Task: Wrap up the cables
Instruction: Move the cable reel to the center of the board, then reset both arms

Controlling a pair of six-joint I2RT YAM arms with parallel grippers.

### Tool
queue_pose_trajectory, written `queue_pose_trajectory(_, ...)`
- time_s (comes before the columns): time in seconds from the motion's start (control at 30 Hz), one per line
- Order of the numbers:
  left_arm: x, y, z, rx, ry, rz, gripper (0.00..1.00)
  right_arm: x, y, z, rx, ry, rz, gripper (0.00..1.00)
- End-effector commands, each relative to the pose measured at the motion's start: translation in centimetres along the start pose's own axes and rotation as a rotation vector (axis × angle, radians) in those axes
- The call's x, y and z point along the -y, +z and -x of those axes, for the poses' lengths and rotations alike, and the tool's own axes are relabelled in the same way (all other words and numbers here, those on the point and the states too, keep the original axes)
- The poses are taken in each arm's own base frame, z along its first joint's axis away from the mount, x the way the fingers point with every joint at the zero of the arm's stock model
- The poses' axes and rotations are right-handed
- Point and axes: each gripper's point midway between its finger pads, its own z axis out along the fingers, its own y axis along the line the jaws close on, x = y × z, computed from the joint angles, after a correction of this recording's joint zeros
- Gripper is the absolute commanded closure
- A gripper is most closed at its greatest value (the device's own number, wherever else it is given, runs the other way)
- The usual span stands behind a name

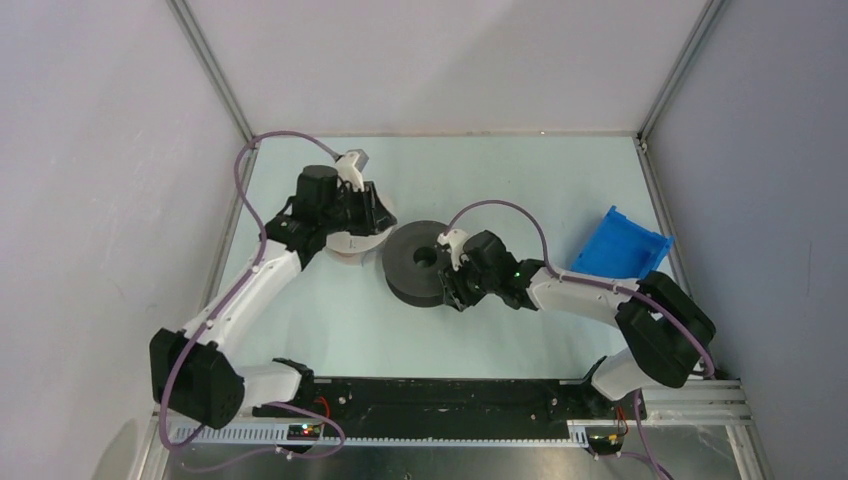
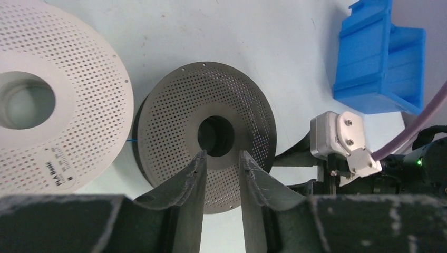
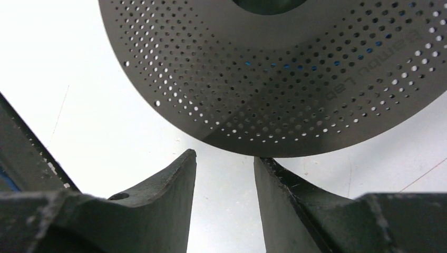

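A dark grey perforated spool (image 1: 418, 262) lies flat mid-table. The blue cable shows as blue glints through its flange holes (image 3: 287, 66), and a short blue end (image 2: 130, 140) sticks out at its left edge. A faint thin reddish line marks the table at the right of the right wrist view. My left gripper (image 2: 221, 155) hovers high up by the grey spool's back left edge, open and empty. My right gripper (image 3: 225, 156) sits open just short of the spool's rim (image 3: 274, 142), with nothing between its fingers.
A white perforated spool (image 2: 58, 95) lies left of the grey one, partly under my left gripper (image 1: 375, 218). A blue bin (image 1: 620, 245) stands at the right by the wall. My right gripper (image 1: 452, 275) reaches the grey spool from the right.
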Motion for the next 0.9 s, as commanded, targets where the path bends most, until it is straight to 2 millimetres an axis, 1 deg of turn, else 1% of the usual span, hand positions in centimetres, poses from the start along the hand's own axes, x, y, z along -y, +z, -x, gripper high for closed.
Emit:
queue_pose_trajectory(0.0, 0.2, -2.4, 1.3, 0.084, 0.095, 0.015, 0.66, -1.6, -1.3, 1.2, 0.011, -0.018, 0.047, 0.5)
queue_pose_trajectory(0.07, 0.8, -3.5, 1.6, 0.115, 0.117, -0.003, 0.65, -2.0, -3.0, 0.3, -0.019, -0.004, 0.042, 0.5)
queue_pose_trajectory(0.13, 1.9, -5.1, 2.5, 0.169, 0.15, -0.025, 0.63, -2.4, -4.9, 0.5, 0.013, 0.013, 0.046, 0.49)
queue_pose_trajectory(0.17, 2.4, -5.5, 2.7, 0.185, 0.166, -0.036, 0.61, -2.4, -6.5, 1.2, 0.061, 0.031, 0.037, 0.49)
queue_pose_trajectory(0.2, 2.9, -6.3, 2.9, 0.214, 0.181, -0.049, 0.58, -2.3, -8.1, 1.9, 0.106, 0.039, 0.025, 0.48)
queue_pose_trajectory(0.23, 3.5, -6.7, 3.2, 0.237, 0.194, -0.065, 0.57, -1.5, -8.9, 2.2, 0.133, 0.065, -0.015, 0.47)
queue_pose_trajectory(0.27, 4.0, -7.4, 3.3, 0.262, 0.204, -0.081, 0.54, -1.3, -10.7, 2.8, 0.181, 0.073, -0.035, 0.45)
queue_pose_trajectory(0.3, 4.7, -7.7, 3.6, 0.284, 0.216, -0.103, 0.52, -0.2, -11.5, 3.3, 0.215, 0.098, -0.092, 0.44)
queue_pose_trajectory(0.33, 5.3, -8.4, 3.5, 0.305, 0.229, -0.122, 0.49, 0.2, -13.2, 4.0, 0.274, 0.108, -0.125, 0.42)
queue_pose_trajectory(0.37, 6.1, -8.7, 3.6, 0.326, 0.249, -0.147, 0.47, 1.2, -14.1, 4.6, 0.316, 0.135, -0.19, 0.4)
queue_pose_trajectory(0.4, 6.4, -9.2, 3.3, 0.343, 0.264, -0.163, 0.43, 1.3, -15.8, 5.3, 0.375, 0.143, -0.204, 0.36)
queue_pose_trajectory(0.43, 7.1, -9.5, 3.4, 0.367, 0.289, -0.185, 0.41, 1.9, -17.2, 5.9, 0.433, 0.163, -0.243, 0.31)
queue_pose_trajectory(0.47, 7.2, -10.0, 3.1, 0.388, 0.306, -0.192, 0.33, 2.0, -18.3, 6.4, 0.478, 0.175, -0.255, 0.12)
queue_pose_trajectory(0.5, 7.8, -10.3, 3.4, 0.418, 0.323, -0.21, 0.09, 2.6, -19.2, 6.8, 0.515, 0.199, -0.289, 0.06)
queue_pose_trajectory(0.53, 7.7, -10.7, 3.1, 0.44, 0.329, -0.213, 0.05, 2.5, -20.6, 7.3, 0.57, 0.208, -0.289, 0.02)
queue_pose_trajectory(0.57, 8.1, -11.3, 3.5, 0.483, 0.339, -0.224, 0.02, 2.7, -21.4, 7.7, 0.604, 0.219, -0.304, 0.01)
queue_pose_trajectory(0.6, 8.0, -11.6, 3.3, 0.499, 0.341, -0.227, 0.01, 2.7, -22.8, 8.2, 0.659, 0.231, -0.309, 0.01)
queue_pose_trajectory(0.63, 8.0, -11.9, 3.6, 0.526, 0.346, -0.225, 0.01, 2.7, -23.5, 8.5, 0.686, 0.247, -0.309, 0.01)
queue_pose_trajectory(0.67, 7.9, -12.3, 3.4, 0.543, 0.354, -0.224, 0.01, 2.8, -24.5, 8.9, 0.728, 0.261, -0.315, 0.01)
queue_pose_trajectory(0.73, 7.7, -12.9, 3.4, 0.575, 0.369, -0.21, 0.0, 3.1, -25.7, 9.2, 0.771, 0.293, -0.334, 0.0)
queue_pose_trajectory(0.77, 7.6, -13.3, 3.6, 0.594, 0.371, -0.2, 0.0, 3.3, -25.9, 9.2, 0.775, 0.309, -0.343, 0.0)
queue_pose_trajectory(0.87, 7.3, -13.6, 3.5, 0.61, 0.384, -0.186, 0.0, 3.9, -26.6, 9.4, 0.787, 0.332, -0.387, 0.01)
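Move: At the right hand's fingertips is the near-right rim of the dark cable reel, its middle about 7 cm ahead, 7 cm to the left and 2 cm lower. The blue box stands some 40 cm to the right and 10 cm farther out. From the left hand, the dark reel lies about 7 cm to the right, 1 cm back and 17 cm below; the white reel is roughly 11 cm ahead, 9 cm left and 17 cm below. Backing about 3 cm off the dark reel's rim, the right hand comes free, then climbs some 23 cm and swings 14 cm right, tipping its fingers up and turning clockwise as they open wide. The left, touching nothing, rises some 10 cm while drawing back 9 cm, tips up about 35 degrees and also opens wide. ##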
